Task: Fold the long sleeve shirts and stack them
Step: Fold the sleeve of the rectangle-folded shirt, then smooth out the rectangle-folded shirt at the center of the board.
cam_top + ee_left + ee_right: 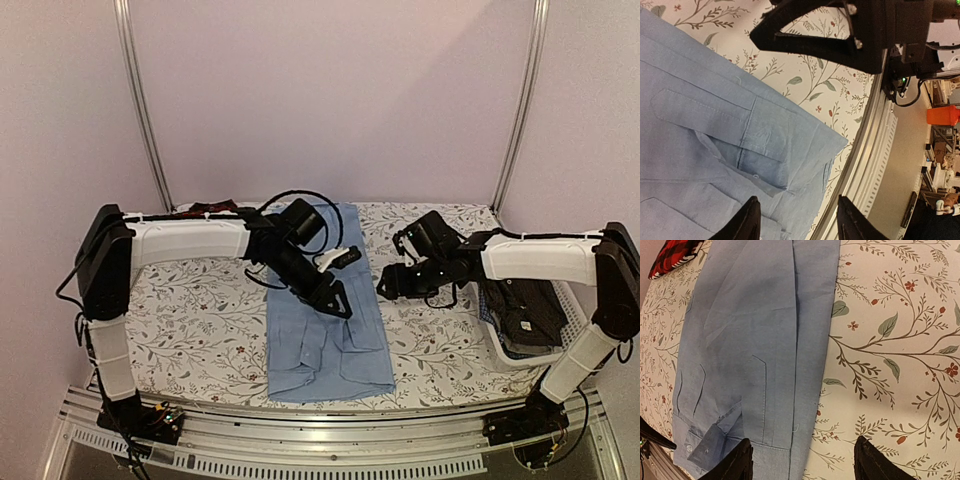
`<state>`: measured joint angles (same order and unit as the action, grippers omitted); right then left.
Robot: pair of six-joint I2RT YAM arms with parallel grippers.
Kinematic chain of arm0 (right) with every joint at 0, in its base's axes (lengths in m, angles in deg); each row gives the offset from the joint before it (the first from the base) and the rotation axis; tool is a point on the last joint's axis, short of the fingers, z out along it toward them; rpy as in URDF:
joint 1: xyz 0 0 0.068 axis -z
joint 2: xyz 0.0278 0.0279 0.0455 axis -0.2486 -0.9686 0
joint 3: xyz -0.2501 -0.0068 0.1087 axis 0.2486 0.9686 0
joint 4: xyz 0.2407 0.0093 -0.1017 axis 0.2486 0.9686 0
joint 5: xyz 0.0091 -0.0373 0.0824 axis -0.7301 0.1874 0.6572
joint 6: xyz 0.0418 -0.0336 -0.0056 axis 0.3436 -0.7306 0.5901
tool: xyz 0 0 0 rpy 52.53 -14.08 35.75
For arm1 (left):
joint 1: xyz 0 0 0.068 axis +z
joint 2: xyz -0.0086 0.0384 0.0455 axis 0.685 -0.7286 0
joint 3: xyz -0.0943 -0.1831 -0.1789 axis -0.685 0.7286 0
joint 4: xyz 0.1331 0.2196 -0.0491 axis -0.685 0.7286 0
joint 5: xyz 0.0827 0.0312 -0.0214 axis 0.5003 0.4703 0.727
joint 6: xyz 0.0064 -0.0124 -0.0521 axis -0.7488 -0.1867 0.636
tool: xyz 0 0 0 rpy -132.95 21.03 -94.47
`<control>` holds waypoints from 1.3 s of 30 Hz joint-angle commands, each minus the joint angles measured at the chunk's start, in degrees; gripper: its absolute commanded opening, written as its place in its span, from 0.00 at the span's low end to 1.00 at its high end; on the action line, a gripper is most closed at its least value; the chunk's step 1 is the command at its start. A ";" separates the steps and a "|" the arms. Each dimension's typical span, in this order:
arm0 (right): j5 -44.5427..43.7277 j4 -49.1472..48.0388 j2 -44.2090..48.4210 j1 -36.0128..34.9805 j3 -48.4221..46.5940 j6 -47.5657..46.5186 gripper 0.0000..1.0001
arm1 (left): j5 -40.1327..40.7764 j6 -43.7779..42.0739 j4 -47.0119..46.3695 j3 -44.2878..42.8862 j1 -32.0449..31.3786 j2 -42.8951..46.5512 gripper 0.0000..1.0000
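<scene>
A plain light blue long sleeve shirt [330, 330] lies partly folded lengthwise in the middle of the table, with a sleeve and cuff [760, 145] doubled over its body. My left gripper [335, 295] hovers over its middle, jaws open [797, 222] and nothing between them. My right gripper [390, 282] is just right of the shirt, also open [802, 462], spanning the shirt's right edge [810, 365] and bare tablecloth. A red-and-black plaid shirt [210, 208] [675, 255] lies at the back left. Dark shirts [525, 310] sit in the basket.
A white plastic basket [500, 350] stands at the right edge of the table. The floral tablecloth [190, 320] covers the table. A metal rail [865, 165] runs along the near edge, close to the shirt's lower hem. An orange object [942, 115] sits off the table.
</scene>
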<state>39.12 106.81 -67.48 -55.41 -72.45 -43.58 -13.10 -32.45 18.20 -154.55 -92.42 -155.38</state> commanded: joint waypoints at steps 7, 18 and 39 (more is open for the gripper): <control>1.57 -0.94 -2.41 -4.95 -3.18 -1.19 0.63 | 2.28 8.65 -8.67 8.30 6.89 5.08 0.36; 6.13 -1.92 -11.20 -10.80 -15.75 -4.04 0.52 | 8.14 18.19 -20.11 9.56 16.95 2.07 0.22; 12.10 -1.60 -15.97 -11.04 -6.53 -4.86 0.31 | 9.47 19.51 -21.28 1.74 25.76 -14.21 0.20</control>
<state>51.06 104.98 -85.23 -66.14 -82.16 -49.00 -4.21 -13.26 -2.87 -152.80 -67.40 -169.41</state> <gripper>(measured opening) 0.317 0.197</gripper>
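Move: For the left hand, the upper end of the blue sleeve's crease lies about 22 cm ahead, 13 cm left and 11 below; the red plaid shirt is 32 cm ahead, 33 left, and the blue hem 14 cm back, 2 left. For the right hand, the sleeve's loose flap lies some 6 cm back, 11 left and 9 below; the basket is level with it, 33 cm right. Both narrowing, left hand sweeps 25 cm forward-left, down onto crease; right goes left, then down-back towards the flap. ##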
